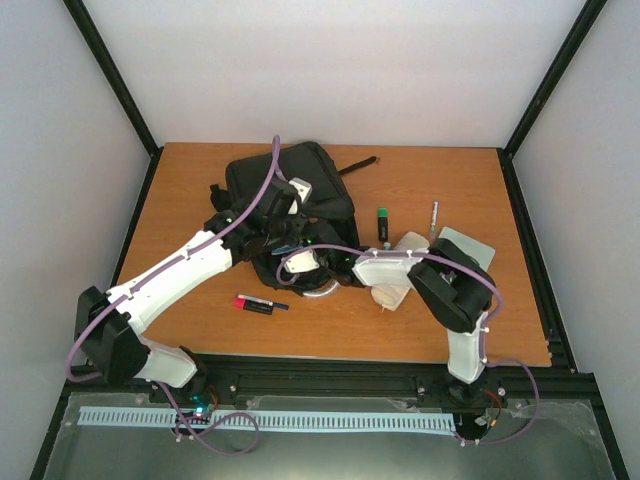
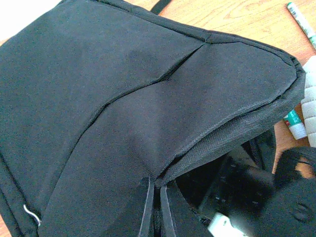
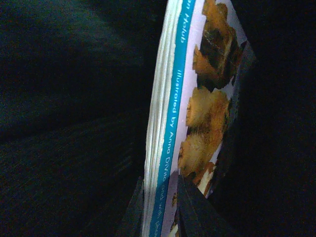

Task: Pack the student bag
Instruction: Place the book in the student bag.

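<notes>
The student bag [image 1: 300, 175], a large black fabric backpack, lies at the table's back centre with its mouth toward the arms. In the left wrist view my left gripper [image 2: 157, 197] is shut on the bag's [image 2: 123, 98] woven top edge, lifting it so the dark opening gapes to the right. My right gripper [image 1: 310, 262] reaches into that opening. In the right wrist view it [image 3: 160, 207] is shut on a thin book [image 3: 187, 98] with a blue spine and an orange-brown cover picture, standing on edge in the bag's dark interior.
A green-capped marker [image 1: 382, 225] and a thin pen [image 1: 434, 217] lie right of the bag. A cream pouch [image 1: 392, 293] and a pale flat sheet [image 1: 468, 245] sit under the right arm. A red-and-black marker [image 1: 255, 304] lies near the front.
</notes>
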{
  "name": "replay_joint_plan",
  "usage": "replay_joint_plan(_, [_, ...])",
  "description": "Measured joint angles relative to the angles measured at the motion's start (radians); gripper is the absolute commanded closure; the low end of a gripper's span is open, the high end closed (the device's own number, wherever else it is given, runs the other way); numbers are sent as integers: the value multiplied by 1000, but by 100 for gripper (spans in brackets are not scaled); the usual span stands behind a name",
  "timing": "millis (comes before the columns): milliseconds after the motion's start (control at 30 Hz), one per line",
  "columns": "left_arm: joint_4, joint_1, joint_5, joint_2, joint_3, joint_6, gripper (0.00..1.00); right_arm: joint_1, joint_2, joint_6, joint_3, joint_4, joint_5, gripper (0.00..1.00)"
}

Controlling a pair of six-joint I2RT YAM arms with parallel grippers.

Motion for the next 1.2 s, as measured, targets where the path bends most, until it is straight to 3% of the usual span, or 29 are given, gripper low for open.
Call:
replay_joint_plan(300, [0, 0, 10, 0, 0, 1, 99, -42, 107, -42, 56, 108, 18, 81])
replay_joint_plan(467, [0, 0, 10, 0, 0, 1, 99, -41, 74, -23, 27, 95, 8, 73])
replay_joint_plan(633, [0, 0, 14, 5, 0, 1, 99, -31, -72, 54, -44, -10, -45, 65])
replay_joint_plan(1000, [-4, 0, -4, 70, 11, 2, 99, -8, -435, 303, -249, -334, -218, 61])
replay_joint_plan(1200, [-31, 0, -3, 153, 50, -2, 99, -135, -595, 453, -326, -534, -357, 58])
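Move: Inside the open bag, the right hand has the near edge of the book at its fingers; the book's middle lies about 8 cm ahead, 3 cm left and 3 cm lower. The silver bag handle sits roughly 13 cm back of this hand, in line with it, and the pencil case some 22 cm right and 8 cm back, both about 5 cm lower. From the left hand, pinching the flap, the book lies about 6 cm ahead, 3 cm right and 15 cm below. Pushing the book on into the bag, the right hand goes about 3.5 cm further forward, then spreads its fingers, lets go and withdraws some 16 cm back and 12 cm right towards the pencil case, rising and dipping on the way and tilting about 30 degrees further down. The left hand keeps its pinch on the flap, waits, then lowers it about 4.5 cm. ##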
